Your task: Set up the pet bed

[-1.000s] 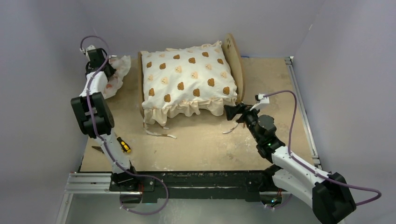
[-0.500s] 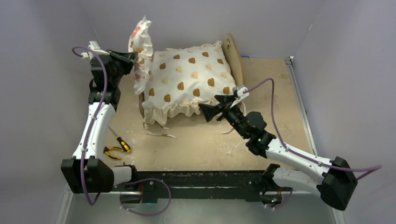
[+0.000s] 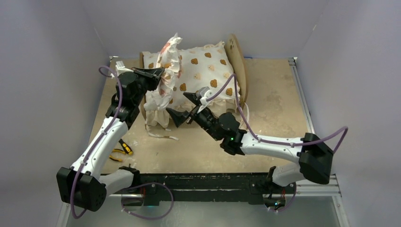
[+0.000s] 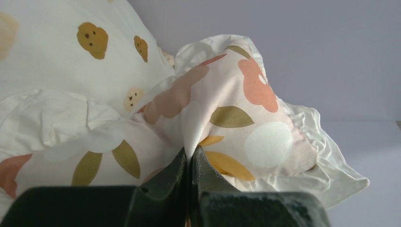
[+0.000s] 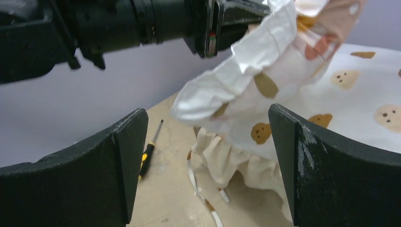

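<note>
The pet bed's light-wood headboard (image 3: 235, 54) stands at the back right, behind a big cream bear-print cushion (image 3: 208, 71) that covers the frame. My left gripper (image 3: 160, 73) is shut on a fold of the small floral ruffled pillow (image 3: 168, 66), which hangs above the cushion's left end. The left wrist view shows the fabric pinched in the left gripper (image 4: 190, 158), with the floral pillow (image 4: 236, 109) against the cushion (image 4: 71, 52). My right gripper (image 3: 182, 108) stands open at the cushion's front ruffle, holding nothing. In its own view the right gripper (image 5: 208, 161) frames the pillow (image 5: 265, 71).
A yellow-and-black screwdriver (image 3: 125, 147) and pliers (image 3: 115, 157) lie on the table at the left. Loose ribbon ties (image 3: 161, 135) trail from the cushion's front left corner. Walls close in on the left, back and right.
My left gripper lifted the floral pillow from the back left corner and carried it right, over the cushion. My right arm swung left along the bed's front, jaws open.
</note>
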Tool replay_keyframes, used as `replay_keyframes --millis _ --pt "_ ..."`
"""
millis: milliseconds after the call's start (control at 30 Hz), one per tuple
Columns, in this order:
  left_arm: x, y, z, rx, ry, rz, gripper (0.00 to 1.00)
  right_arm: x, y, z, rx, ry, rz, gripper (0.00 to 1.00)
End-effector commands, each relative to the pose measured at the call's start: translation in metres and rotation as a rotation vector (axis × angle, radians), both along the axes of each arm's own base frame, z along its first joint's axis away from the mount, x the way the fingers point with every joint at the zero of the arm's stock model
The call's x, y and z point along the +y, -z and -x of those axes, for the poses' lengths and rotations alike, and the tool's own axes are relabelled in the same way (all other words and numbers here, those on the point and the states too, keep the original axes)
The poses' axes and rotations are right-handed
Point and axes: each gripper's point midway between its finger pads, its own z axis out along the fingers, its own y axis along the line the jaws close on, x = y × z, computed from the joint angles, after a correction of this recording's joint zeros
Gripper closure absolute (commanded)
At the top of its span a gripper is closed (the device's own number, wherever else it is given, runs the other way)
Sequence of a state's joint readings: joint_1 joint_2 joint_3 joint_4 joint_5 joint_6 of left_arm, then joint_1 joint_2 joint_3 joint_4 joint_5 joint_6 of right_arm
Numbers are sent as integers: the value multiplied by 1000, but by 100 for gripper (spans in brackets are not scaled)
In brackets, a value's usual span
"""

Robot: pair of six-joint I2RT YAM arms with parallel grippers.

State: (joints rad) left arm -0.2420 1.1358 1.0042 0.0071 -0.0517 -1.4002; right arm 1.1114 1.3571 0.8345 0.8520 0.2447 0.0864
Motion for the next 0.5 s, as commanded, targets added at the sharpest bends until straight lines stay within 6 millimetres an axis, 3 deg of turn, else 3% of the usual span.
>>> replay_keyframes --millis 0,133,300,400,467 --pt "-10 -33 13 -97 -6 110 100 4 -50 -22 -78 116 -108 1" --pt "-21 -38 18 -112 12 147 100 15 -46 -49 -10 226 -125 1" --pt "-22 -49 22 -139 13 163 100 28 -8 -82 110 376 -46 5" --pt "-19 -54 24 -156 4 149 100 25 2 -88 121 408 -4 22" --pt "-17 -57 25 -169 -4 134 100 22 1 -90 123 406 10 46"
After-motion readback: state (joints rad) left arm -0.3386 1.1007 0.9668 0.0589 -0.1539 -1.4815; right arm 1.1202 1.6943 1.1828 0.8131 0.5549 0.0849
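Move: The left hand already holds the floral pillow. The bear-print cushion lies below, its middle about 12 cm ahead of this hand, 12 cm to its right and 24 cm down; the bed's low footboard is some 9 cm ahead and 13 cm to its left. From the right hand, the pillow's hanging near end is about 8 cm ahead and 5 cm to its left, at nearly the same height, and the cushion's middle some 27 cm ahead and 6 cm right. The right hand's wide-open fingers come around the frilled near end of the floral pillow and begin to close on it, still well short of shut. It gets there by reaching about 7 cm forward and 4 cm left, rising slightly and sinking again, while turning some 15 degrees clockwise. The left hand keeps its pinch on the pillow, easing 2–3 cm right and slightly back, then partly returning left. ##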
